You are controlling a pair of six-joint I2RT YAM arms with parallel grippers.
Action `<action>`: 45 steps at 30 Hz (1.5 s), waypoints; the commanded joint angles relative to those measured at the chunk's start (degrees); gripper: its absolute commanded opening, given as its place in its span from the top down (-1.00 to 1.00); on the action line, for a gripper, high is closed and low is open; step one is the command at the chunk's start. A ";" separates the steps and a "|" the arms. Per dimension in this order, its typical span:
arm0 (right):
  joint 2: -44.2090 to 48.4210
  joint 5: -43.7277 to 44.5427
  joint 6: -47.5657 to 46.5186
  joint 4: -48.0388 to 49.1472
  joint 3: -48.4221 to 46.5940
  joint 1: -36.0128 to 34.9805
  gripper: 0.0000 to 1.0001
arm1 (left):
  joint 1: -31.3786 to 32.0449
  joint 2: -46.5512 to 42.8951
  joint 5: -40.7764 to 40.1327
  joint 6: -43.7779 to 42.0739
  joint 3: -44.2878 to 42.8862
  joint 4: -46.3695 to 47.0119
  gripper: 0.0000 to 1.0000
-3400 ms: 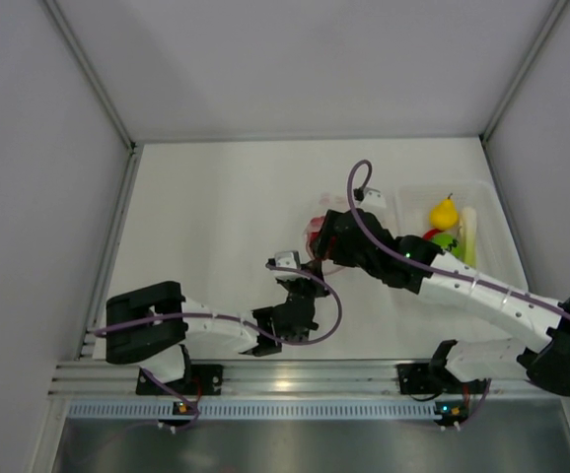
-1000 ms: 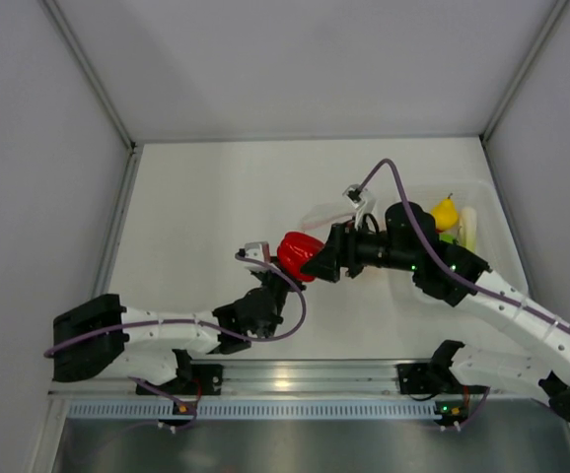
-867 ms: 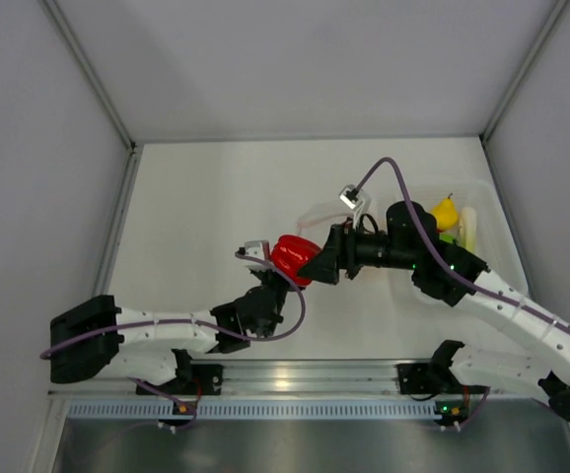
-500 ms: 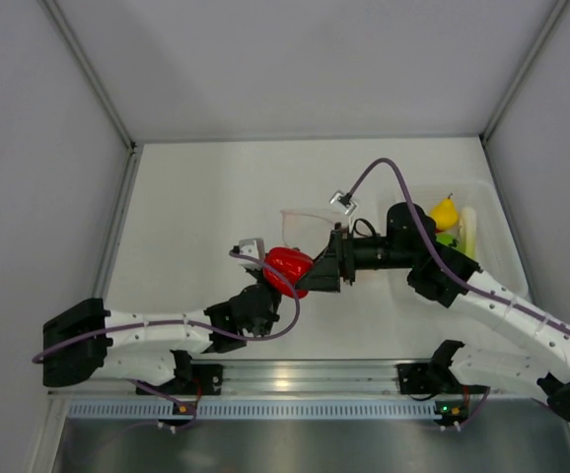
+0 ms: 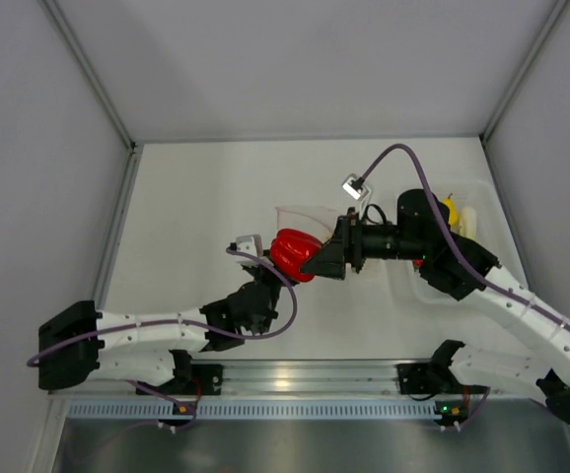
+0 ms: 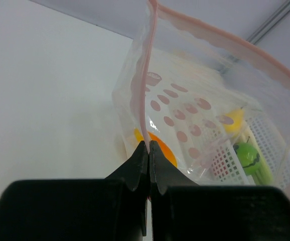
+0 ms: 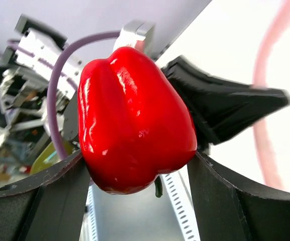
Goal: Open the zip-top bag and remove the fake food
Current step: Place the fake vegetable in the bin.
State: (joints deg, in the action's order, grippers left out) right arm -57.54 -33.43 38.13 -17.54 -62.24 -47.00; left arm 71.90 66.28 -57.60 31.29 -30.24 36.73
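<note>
The zip-top bag (image 6: 200,100) is clear with pink dots and a pink zip strip. My left gripper (image 6: 148,146) is shut on that strip at the bag's mouth and holds the bag up off the table. An orange piece of fake food (image 6: 161,149) lies inside the bag. From above, the bag (image 5: 300,217) shows behind the red pepper (image 5: 287,252), and the left gripper (image 5: 268,278) sits just below the pepper. My right gripper (image 7: 137,161) is shut on the glossy red pepper (image 7: 135,115), holding it in the air beside the bag.
A translucent white tray (image 5: 484,192) stands at the right, with a yellow pear-like piece (image 5: 450,209) and a pale stalk (image 5: 468,223) in it. Through the bag I see the tray's green ball (image 6: 249,153). The aluminium rail (image 5: 285,379) runs along the near edge.
The right gripper has drawn the red pepper out of the bag and now holds it clear, well higher than before. The left gripper keeps its grip on the raised strip.
</note>
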 commanded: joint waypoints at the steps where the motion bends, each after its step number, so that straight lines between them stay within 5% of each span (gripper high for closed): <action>1: 0.23 8.81 -5.16 -8.98 -5.70 2.17 1.00 | -0.70 -2.56 -1.19 0.88 -2.63 -2.01 1.00; 7: 2.60 15.40 -6.84 -14.44 -7.63 5.34 1.00 | -1.15 -2.65 -0.41 1.23 -3.60 -4.03 1.00; 14: 1.64 36.03 -13.07 -29.82 -15.71 13.33 1.00 | -1.15 -3.79 0.65 1.76 -4.82 -7.89 1.00; 24: -3.01 37.21 -17.74 -29.57 -9.57 40.38 1.00 | -3.43 -3.79 6.09 3.43 -7.73 -15.81 1.00; 33: -14.07 39.67 -19.94 -23.95 -7.11 46.39 0.99 | -5.10 -5.64 12.42 2.46 -10.98 -21.07 1.00; 40: -23.14 40.20 -20.02 -22.01 -8.25 46.48 0.59 | -5.72 -5.20 18.30 1.85 -14.93 -25.73 1.00; 45: -27.09 39.06 -19.41 -20.78 -7.90 46.39 0.10 | -6.51 -5.11 21.74 2.02 -16.95 -27.68 1.00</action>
State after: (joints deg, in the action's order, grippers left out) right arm -84.09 5.87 19.07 -42.22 -68.99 -1.21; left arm 65.84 61.98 -39.48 34.11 -44.36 10.85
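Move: The right hand, already holding the red pepper, has the bin's middle about 20 cm ahead, 41 cm to its right and 30 cm below. In the bin, the red chili lies some 31 cm right and 20 cm ahead, the striped green vegetable 38 cm right and 20 cm ahead, and the yellow fruit 41 cm right and 29 cm ahead. For the left hand, pinching the bag's rim, the bin is about 46 cm right, 10 cm ahead and 18 cm lower. Rightward and forward, at much the same height at first, the right arm carries the gripped pepper away from the bag's mouth, roughly 30 cm across, then sinks about 20 cm over the bin's left side while the wrist swings the fingers from pointing left to steeply down. The left hand keeps its pinch on the rim, rising a little and turning slightly clockwise. ##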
